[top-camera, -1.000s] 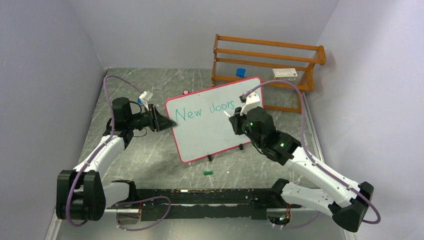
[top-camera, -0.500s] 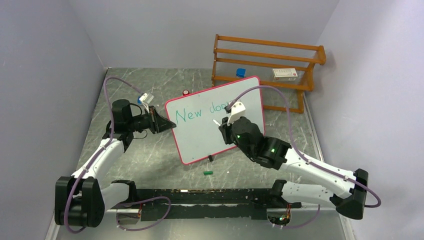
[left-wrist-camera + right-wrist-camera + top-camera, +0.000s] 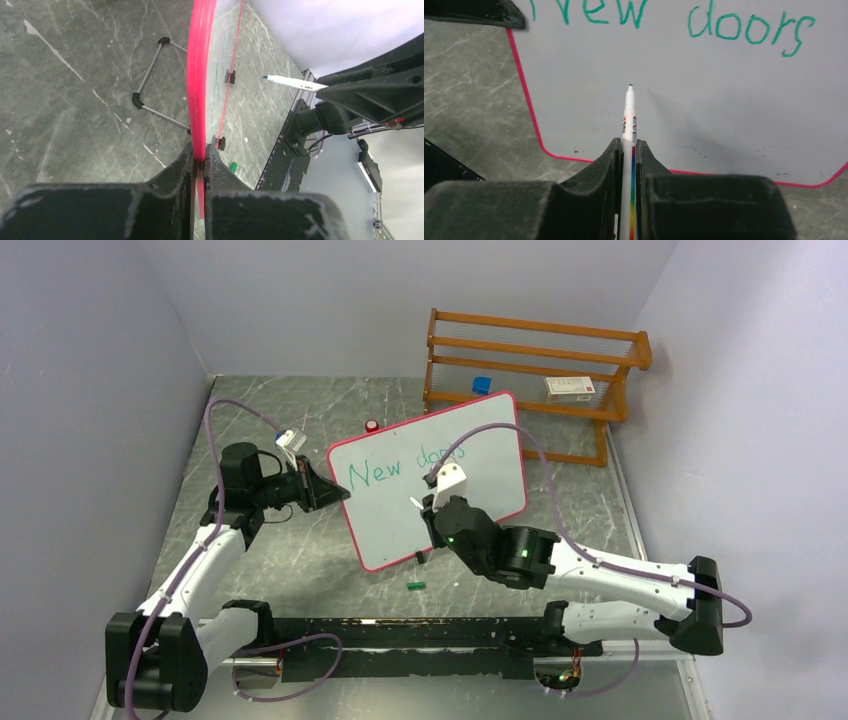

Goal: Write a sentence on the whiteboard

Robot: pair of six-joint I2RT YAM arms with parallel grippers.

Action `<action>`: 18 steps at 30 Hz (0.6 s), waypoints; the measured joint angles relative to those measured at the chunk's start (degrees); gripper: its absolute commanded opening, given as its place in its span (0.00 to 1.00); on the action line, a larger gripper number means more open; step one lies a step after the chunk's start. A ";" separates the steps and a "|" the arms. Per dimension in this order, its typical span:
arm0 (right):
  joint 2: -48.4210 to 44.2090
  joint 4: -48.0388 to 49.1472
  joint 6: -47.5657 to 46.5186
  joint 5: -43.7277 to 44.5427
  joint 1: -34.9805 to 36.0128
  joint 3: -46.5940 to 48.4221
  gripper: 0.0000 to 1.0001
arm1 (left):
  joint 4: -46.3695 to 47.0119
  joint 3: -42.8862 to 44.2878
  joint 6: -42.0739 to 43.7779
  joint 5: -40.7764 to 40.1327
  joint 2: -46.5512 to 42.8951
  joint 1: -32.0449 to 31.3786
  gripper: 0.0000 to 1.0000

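Observation:
The whiteboard (image 3: 400, 502), white with a pink-red rim, stands tilted at mid-table. It carries the green sentence (image 3: 378, 471), reading "New doors" in one line (image 3: 744, 27). My left gripper (image 3: 338, 490) is shut on the board's left rim (image 3: 200, 75). My right gripper (image 3: 422, 502) is shut on a white marker (image 3: 628, 115) with a rainbow stripe. The marker's green tip hangs just off the bare board below "New". The marker also shows in the left wrist view (image 3: 292, 83), clear of the board face.
A wooden rack (image 3: 535, 365) stands at the back right with a small white box (image 3: 570, 388) and a blue cap (image 3: 482, 385). A red cap (image 3: 372, 425) lies behind the board. A green marker cap (image 3: 416, 585) lies in front of it.
My right gripper has moved left and down with the marker, from the end of "doors" to below "New". The left gripper has just closed on the board's rim.

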 measured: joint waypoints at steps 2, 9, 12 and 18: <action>0.98 0.07 0.52 1.11 1.49 0.00 0.00 | -0.92 0.02 0.46 -0.46 -0.20 0.00 0.05; 8.31 -0.63 2.10 5.49 5.99 2.58 0.00 | -1.86 0.02 0.90 -0.92 -0.44 0.00 0.05; 11.10 -1.20 2.89 7.26 7.37 4.55 0.00 | -1.86 0.02 0.90 -0.90 -0.46 0.00 0.05; 14.73 -2.10 4.63 10.14 8.46 6.80 0.00 | -2.03 0.02 1.03 -0.94 -0.50 0.00 0.05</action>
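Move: The marker in the right gripper is bound for the blank part of the whiteboard under "New", roughly 8 cm to the hand's left, 4 cm ahead and 5 cm below. "New" is about 11 cm left and 9 cm ahead; "doors" is about 12 cm ahead and 2 cm right, and the left gripper about 16 cm left and 6 cm ahead. From the left hand the blank spot is some 8 cm right, 2 cm back and 2 cm lower. Still gripping the marker, the right hand swings left beneath the written line, covering about 4.5 cm leftward while sinking some 3 cm and easing back a little early on, so that the tip closes in on the board's blank area under "New"; the hand's left side dips by roughly 5 to 10 degrees. The left hand stays put with its fingers shut on the board's left edge, holding the board in place, and whether the tip touches by the end can't be told. ##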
